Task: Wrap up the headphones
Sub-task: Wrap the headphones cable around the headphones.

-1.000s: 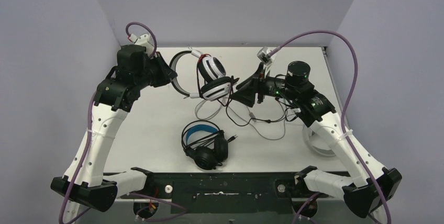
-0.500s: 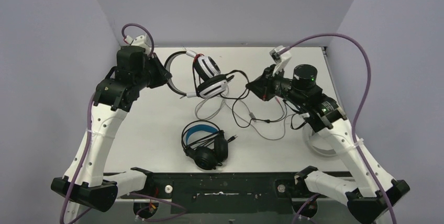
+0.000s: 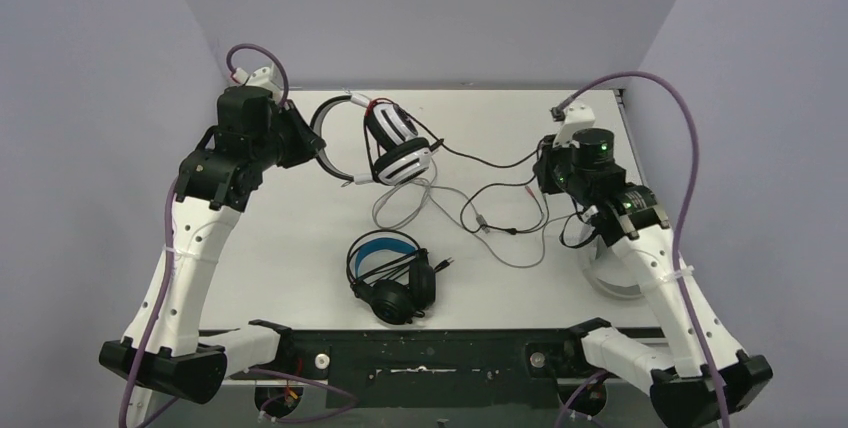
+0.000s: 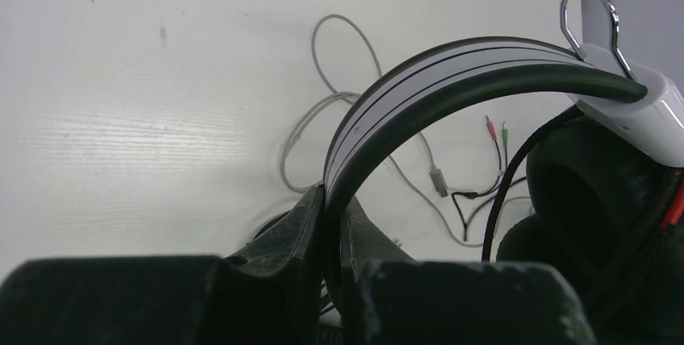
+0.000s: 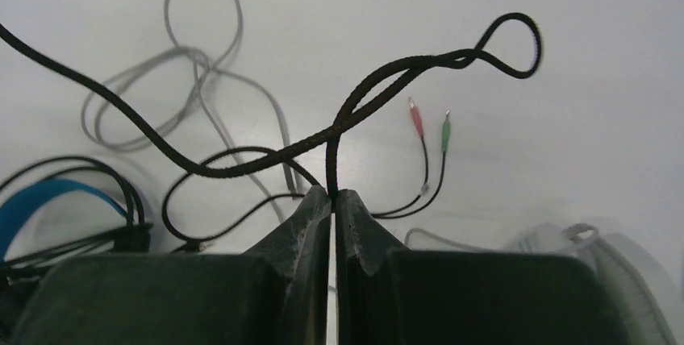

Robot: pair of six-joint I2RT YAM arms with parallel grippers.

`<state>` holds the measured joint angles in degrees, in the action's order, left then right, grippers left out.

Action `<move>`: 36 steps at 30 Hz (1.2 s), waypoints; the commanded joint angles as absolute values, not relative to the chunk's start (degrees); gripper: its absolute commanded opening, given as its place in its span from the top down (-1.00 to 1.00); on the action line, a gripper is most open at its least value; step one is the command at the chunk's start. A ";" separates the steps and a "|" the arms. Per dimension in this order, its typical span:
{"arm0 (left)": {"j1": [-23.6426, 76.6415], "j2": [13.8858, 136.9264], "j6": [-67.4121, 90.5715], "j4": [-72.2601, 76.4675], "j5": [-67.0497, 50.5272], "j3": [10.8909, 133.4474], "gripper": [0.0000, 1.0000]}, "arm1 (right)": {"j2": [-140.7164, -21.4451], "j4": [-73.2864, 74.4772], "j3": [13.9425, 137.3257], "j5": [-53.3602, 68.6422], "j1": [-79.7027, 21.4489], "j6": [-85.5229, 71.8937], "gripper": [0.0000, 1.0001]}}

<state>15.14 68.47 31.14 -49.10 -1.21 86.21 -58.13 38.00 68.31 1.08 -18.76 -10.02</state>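
One of the headphones, a white and grey headset [image 3: 393, 140] with black ear cushions [image 4: 593, 180], hangs above the back of the table. My left gripper [image 3: 316, 151] [image 4: 332, 197] is shut on its headband [image 4: 452, 79]. Its black braided cable [image 3: 480, 161] [image 5: 387, 71] stretches right to my right gripper [image 3: 543, 164] [image 5: 332, 192], which is shut on it. A black headset with a blue-lined headband [image 3: 390, 273] [image 5: 44, 200] lies at the front centre. A second white headset [image 3: 612, 276] [image 5: 625, 268] lies partly under the right arm.
Loose loops of pale cable [image 3: 400, 206] [image 5: 202, 63] and thin black cable [image 3: 510, 218] lie on the table between the arms. Red and green plugs [image 5: 429, 123] rest near the right gripper. The grey back and side walls stand close.
My right gripper shut on the black braided cable and drew it to the right, away from the held headset. My left gripper shifted the headset slightly left.
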 commanded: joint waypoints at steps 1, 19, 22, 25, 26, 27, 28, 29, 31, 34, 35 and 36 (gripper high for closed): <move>14.56 68.34 35.84 -42.30 -9.58 91.97 1.00 | -62.11 33.59 60.60 8.87 -18.73 -6.89 1.00; 14.43 72.06 44.13 -40.34 -18.13 102.04 1.00 | -86.63 30.36 63.00 18.09 -18.06 -6.23 -0.04; 14.49 72.08 44.66 -40.18 -18.21 103.01 1.00 | -82.90 25.46 61.61 20.25 -17.85 -4.55 -0.31; 14.44 71.91 45.01 -40.11 -18.37 103.69 1.00 | -79.70 15.89 58.79 27.44 -17.19 -3.20 -0.59; 14.47 71.90 45.08 -40.14 -18.58 103.93 1.00 | -79.29 13.34 58.53 31.49 -17.22 -2.54 -0.66; 14.50 71.81 45.16 -40.01 -18.77 104.16 1.00 | -79.23 9.50 58.17 35.57 -17.34 -2.60 -0.73; 14.50 71.81 45.27 -40.10 -18.97 104.35 1.00 | -79.40 5.55 58.03 39.26 -17.66 -3.52 -0.77; 14.52 71.78 45.34 -40.00 -19.08 104.45 1.00 | -79.75 0.64 57.78 42.58 -18.24 -5.11 -0.80; 14.52 71.64 45.54 -40.09 -19.19 104.78 1.00 | -80.81 -11.31 56.74 46.86 -19.89 -10.29 -0.85; 14.51 71.54 45.83 -40.09 -19.59 105.30 1.00 | -83.98 -26.57 56.30 47.59 -24.18 -16.30 -0.91; 14.58 71.50 45.94 -40.05 -19.59 105.49 1.00 | -85.17 -28.85 57.06 46.50 -25.58 -17.30 -0.91; 14.57 71.47 46.01 -39.95 -19.52 105.60 1.00 | -86.45 -29.83 57.93 44.69 -27.06 -17.77 -0.91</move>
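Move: The right hand, shut on the white headphones' black cable, has its set-down spot on the table roughly 24 cm below and 5 cm to its left. The cable splitter lies about 7 cm ahead and 1 cm left, 25 cm down; the grey USB plug 9 cm ahead, 7 cm left. The white earcups hang some 25 cm left, 6 cm ahead, level with it; from the left hand gripping their headband, they are about 13 cm right, 4 cm ahead, 4 cm lower. Down goes the right hand with the pinched cable, about 21 cm and slightly left, tipping some 35 degrees more downward, then opens wide and lets go near the table. It climbs back about 14 cm while swinging 11 cm left and slightly forward towards the white earcups, levelling and turning counter-clockwise. The left hand keeps its grip, lifts the headphones 10 cm, shifts 5 cm right and rolls its left side down. ##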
